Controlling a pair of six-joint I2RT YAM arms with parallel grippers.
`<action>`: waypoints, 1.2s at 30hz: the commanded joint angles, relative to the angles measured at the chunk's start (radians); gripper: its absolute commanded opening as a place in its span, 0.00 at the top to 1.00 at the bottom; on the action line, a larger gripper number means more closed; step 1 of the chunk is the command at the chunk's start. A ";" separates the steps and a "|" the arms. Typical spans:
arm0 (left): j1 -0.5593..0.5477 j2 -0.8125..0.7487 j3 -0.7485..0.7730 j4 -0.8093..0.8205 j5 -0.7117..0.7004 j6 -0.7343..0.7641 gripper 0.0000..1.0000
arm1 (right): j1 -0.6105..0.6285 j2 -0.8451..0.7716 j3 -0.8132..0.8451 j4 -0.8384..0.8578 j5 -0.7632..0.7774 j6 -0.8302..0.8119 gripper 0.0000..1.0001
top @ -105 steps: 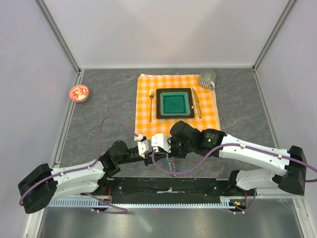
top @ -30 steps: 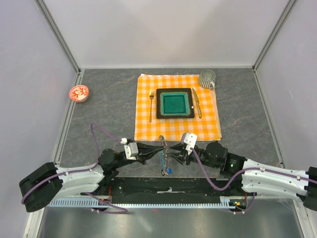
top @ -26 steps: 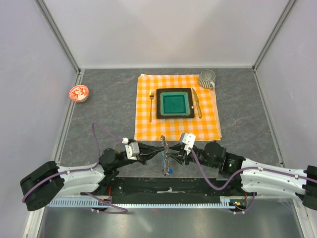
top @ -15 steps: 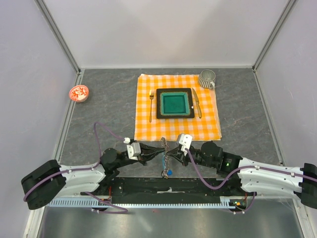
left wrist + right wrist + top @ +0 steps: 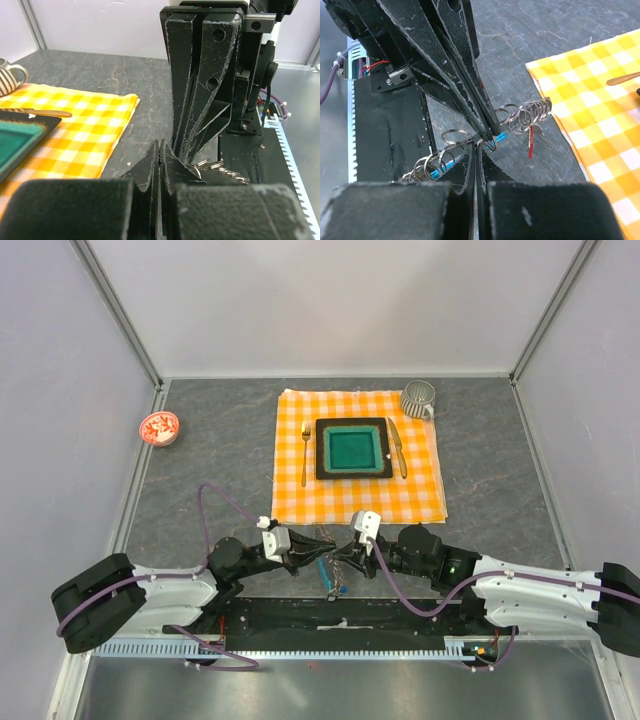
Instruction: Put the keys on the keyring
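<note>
The keyring (image 5: 501, 135) is a cyan-blue bar strung with several silver rings, held well above the grey table near the front edge. A small red key (image 5: 530, 143) hangs from the rings at its far end. My left gripper (image 5: 491, 131) comes in from the left and is shut on the blue bar. My right gripper (image 5: 478, 145) meets it tip to tip and is shut where a ring (image 5: 457, 136) joins the bar. From above, both grippers (image 5: 322, 553) (image 5: 337, 554) touch over the keyring (image 5: 329, 578). In the left wrist view, rings (image 5: 202, 164) and metal keys (image 5: 231, 173) lie beside my left gripper (image 5: 161, 150).
An orange checked cloth (image 5: 430, 490) lies just beyond the grippers, with a green plate (image 5: 352, 448), fork (image 5: 306, 452), knife (image 5: 397, 447) and striped mug (image 5: 419, 398). A red-and-white dish (image 5: 159, 427) sits far left. The black base rail (image 5: 400, 618) runs right below the keyring.
My right gripper has moved left up to the left gripper's tips and gone from partly open to shut at the keyring. The left gripper kept its grip and shifted slightly right.
</note>
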 commanded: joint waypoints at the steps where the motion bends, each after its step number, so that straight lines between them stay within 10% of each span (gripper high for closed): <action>1: -0.006 0.030 -0.016 0.301 0.011 -0.037 0.98 | 0.008 0.003 0.039 0.169 -0.067 0.065 1.00; 12: -0.027 0.082 -0.008 0.331 -0.005 -0.042 0.98 | 0.008 -0.026 0.021 0.290 -0.002 0.184 1.00; 15: -0.030 0.094 -0.008 0.348 -0.007 -0.048 0.98 | 0.008 -0.004 0.033 0.273 -0.030 0.194 0.87; 20: -0.030 0.069 -0.029 0.368 -0.027 -0.047 0.98 | 0.008 -0.028 0.045 0.134 -0.032 0.175 0.69; 36: -0.030 -0.040 -0.065 0.348 0.030 -0.027 0.98 | -0.043 -0.201 0.110 -0.295 0.073 -0.006 0.60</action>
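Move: The keyring sits at the tips of both shut grippers: about 2 cm left and 1 cm ahead of the right hand point, level with it, and about 2 cm right of the left hand point, level fore and aft and 1 cm lower. From the right hand the red key hangs about 4 cm ahead, 2 cm left and 3 cm lower; the blue tag is some 3 cm back, 2 cm left and 5 cm below. Keep the left gripper shut on the keyring, nearly in place, bobbing about a centimetre. Roll and tip the right gripper some 10 degrees at the rings, easing slightly back and left, then open its fingers to under half. Draw it up and away to the right, about 5 cm clear, drifting forward and partly undoing the tilt. ##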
